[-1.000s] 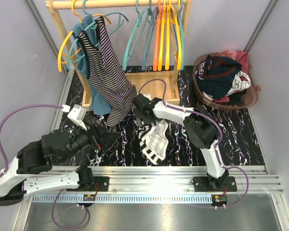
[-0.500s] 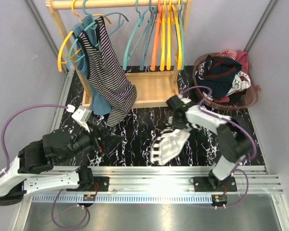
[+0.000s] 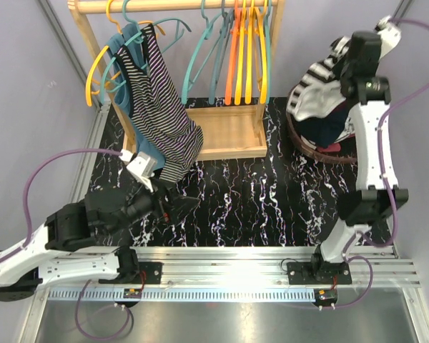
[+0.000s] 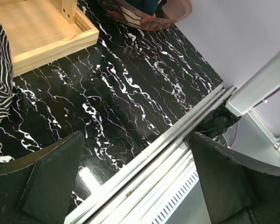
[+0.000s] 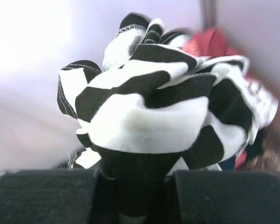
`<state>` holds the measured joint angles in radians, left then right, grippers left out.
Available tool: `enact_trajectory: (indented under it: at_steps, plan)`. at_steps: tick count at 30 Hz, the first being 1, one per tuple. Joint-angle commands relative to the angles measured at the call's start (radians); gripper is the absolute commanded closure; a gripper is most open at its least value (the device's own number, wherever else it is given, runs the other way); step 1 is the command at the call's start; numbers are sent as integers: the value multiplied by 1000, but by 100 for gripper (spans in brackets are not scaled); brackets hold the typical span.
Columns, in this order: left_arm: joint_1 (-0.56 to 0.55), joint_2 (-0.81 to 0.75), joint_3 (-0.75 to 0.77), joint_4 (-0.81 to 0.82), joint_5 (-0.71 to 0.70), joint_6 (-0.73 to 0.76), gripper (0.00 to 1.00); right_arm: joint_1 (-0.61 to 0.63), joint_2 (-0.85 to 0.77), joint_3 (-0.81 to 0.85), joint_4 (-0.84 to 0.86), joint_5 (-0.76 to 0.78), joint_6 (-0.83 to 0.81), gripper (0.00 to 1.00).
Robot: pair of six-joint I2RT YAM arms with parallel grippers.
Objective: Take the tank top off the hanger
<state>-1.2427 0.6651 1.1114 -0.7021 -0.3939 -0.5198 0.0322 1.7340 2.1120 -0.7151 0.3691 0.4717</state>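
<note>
A dark thin-striped tank top point(image 3: 157, 107) hangs on a teal hanger point(image 3: 132, 34) at the left of the wooden rack, with a blue garment point(image 3: 147, 153) behind it. Its hem shows at the left edge of the left wrist view point(image 4: 0, 79). My right gripper point(image 3: 343, 70) is raised at the far right, shut on a bunched black-and-white wide-striped garment point(image 3: 314, 89) that hangs over the basket point(image 3: 372, 146). The right wrist view shows that cloth point(image 5: 149, 116) pinched in the right gripper point(image 5: 139, 186). My left gripper point(image 3: 182, 204) is held high by the tank top's hem, open and empty point(image 4: 136, 140).
Several empty teal, orange and yellow hangers point(image 3: 236, 50) hang on the rack's right half, above its wooden base tray point(image 3: 225, 132). The brown basket holds a pile of clothes. The metal rail point(image 3: 236, 256) runs along the near table edge. Grey walls close in both sides.
My right gripper closed on the wide-striped garment lying mid-table and swung it up and right to above the basket. My left arm crept slightly forward and right, still open.
</note>
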Motion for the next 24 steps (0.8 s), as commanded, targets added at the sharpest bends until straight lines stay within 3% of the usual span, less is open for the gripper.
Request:
enact_trajectory:
  at_steps: [1,9,13,16,17,19,20,24]
  plan:
    - [-1,24,25,90,-19,38,1,-64,172,150,8,120,-79,100]
    - [0,57,70,52,-74,1,1,-184,701,365,-170,-25,-39,100]
    - [2,70,93,32,-88,-5,1,-187,844,410,-251,-120,-64,92]
    - [2,91,134,-11,-111,1,1,-187,823,364,-257,-170,-77,64]
    - [2,97,171,-28,-137,3,1,-187,800,327,-245,-167,-77,40]
    - [3,114,221,-110,-198,-6,1,-190,707,296,-233,-154,-76,18]
    - [2,117,279,-134,-265,-3,1,-196,669,281,-233,-142,-73,1]
    - [3,145,422,-235,-419,85,1,-213,430,275,-282,-79,-24,0]
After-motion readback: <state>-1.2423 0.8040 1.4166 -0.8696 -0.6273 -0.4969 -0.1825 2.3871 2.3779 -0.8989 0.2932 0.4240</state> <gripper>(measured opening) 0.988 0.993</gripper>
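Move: The laundry basket that the striped tank top is headed for lies roughly 32 cm below the right hand, about 5 cm farther out and 7 cm to its right. The yellow hangers hang some 23 cm to this hand's left, about level with it in reach and height; the wooden rack base is some 27 cm left, 3 cm back and 39 cm below. From the empty left hand the basket is about 40 cm ahead, 44 cm right and 26 cm lower. The striped tank top, still gripped by the right hand, is swung forward and right, then plunged some 33 cm down into the basket as the wrist tips about 30 degrees downward. There the fingers open wide and let go, and the hand backs up and out a little, rising about 6 cm. The open left hand, late on, rises and drifts forward-left. ##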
